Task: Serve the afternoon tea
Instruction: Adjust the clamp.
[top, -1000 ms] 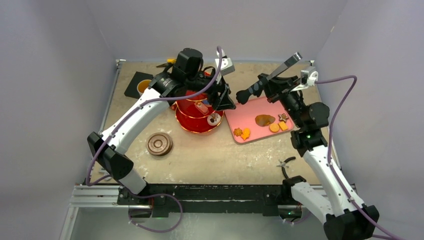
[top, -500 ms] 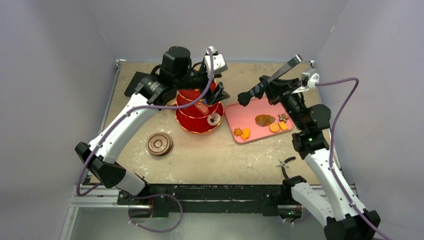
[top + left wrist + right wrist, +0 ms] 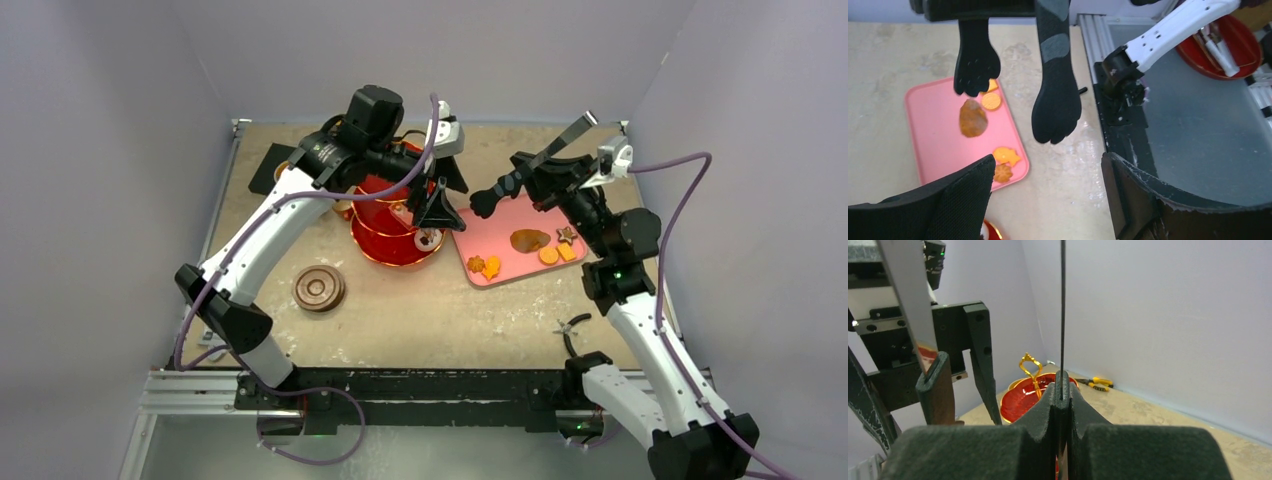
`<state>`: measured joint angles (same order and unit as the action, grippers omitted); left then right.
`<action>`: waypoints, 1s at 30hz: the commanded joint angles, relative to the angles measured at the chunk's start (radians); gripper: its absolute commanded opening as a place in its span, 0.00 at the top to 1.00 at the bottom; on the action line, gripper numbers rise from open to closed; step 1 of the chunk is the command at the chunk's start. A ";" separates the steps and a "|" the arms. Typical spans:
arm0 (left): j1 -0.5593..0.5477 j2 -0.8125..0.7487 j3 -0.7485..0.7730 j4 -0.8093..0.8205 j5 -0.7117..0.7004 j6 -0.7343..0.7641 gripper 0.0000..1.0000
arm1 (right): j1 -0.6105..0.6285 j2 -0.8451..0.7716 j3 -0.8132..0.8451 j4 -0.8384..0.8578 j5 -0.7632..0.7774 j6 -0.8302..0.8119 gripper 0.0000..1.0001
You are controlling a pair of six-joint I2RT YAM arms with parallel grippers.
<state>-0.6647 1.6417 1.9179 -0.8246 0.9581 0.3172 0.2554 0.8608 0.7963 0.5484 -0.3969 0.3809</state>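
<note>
The red three-tier stand [image 3: 385,235] with gold rims stands mid-table, and a small pastry [image 3: 428,238] lies on its bottom tier. My left gripper [image 3: 441,203] hovers open at the stand's right side, with nothing between its fingers [image 3: 955,200]. Right of the stand, several biscuits [image 3: 548,255] and a brown pastry [image 3: 528,240] lie on the pink tray [image 3: 500,225]. Above the tray's far left corner, my right gripper [image 3: 562,172] is shut on the black tongs [image 3: 488,198]. The tongs' two black tips [image 3: 1055,102] hang apart over the tray [image 3: 935,130]. The stand's gold handle [image 3: 1030,367] shows behind my right gripper [image 3: 1062,385].
A brown round saucer [image 3: 319,288] lies front left of the stand. A black mat [image 3: 268,168] sits at the back left, partly under my left arm. Yellow pliers [image 3: 1096,383] lie by the back wall. Small pliers [image 3: 572,325] rest near the right arm's base.
My left gripper drew back over the stand, then came forward to the stand's right side, opening a little wider. The tongs' tips shifted slightly left.
</note>
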 commanded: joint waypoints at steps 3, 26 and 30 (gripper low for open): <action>-0.005 0.051 0.072 0.030 0.240 -0.125 0.28 | 0.004 0.009 0.009 0.120 -0.052 0.028 1.00; 0.051 0.008 0.001 0.373 0.336 -0.443 1.00 | 0.011 0.050 0.206 -0.287 -0.342 -0.030 0.28; 0.066 -0.041 -0.080 0.578 0.370 -0.593 1.00 | -0.005 0.034 0.195 -0.319 -0.465 -0.037 0.01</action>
<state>-0.6159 1.6756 1.8942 -0.4786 1.2949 -0.1284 0.2581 0.9199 0.9569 0.3267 -0.6788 0.3744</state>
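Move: Just off the open left fingertips, about 5 cm to their right, level fore and aft and some 2 cm higher, hang the clamp's black ends. The cake stand's middle lies about 14 cm ahead, 10 cm left and 23 cm below that hand; the pink tray 12 cm ahead, 17 cm right and 36 cm below. From the right hand, which holds the clamp shut, those black ends lie about 7 cm left, 4 cm back and slightly lower. Rising and drawing back about 2 cm while reaching a little right, the left hand rolls some 15 degrees and shuts its fingers on one black end of the clamp, then lifts on to about 5 cm higher. Only after that does the right hand open wide and let go, shifting about 4 cm left and 2 back, turning counter-clockwise. ##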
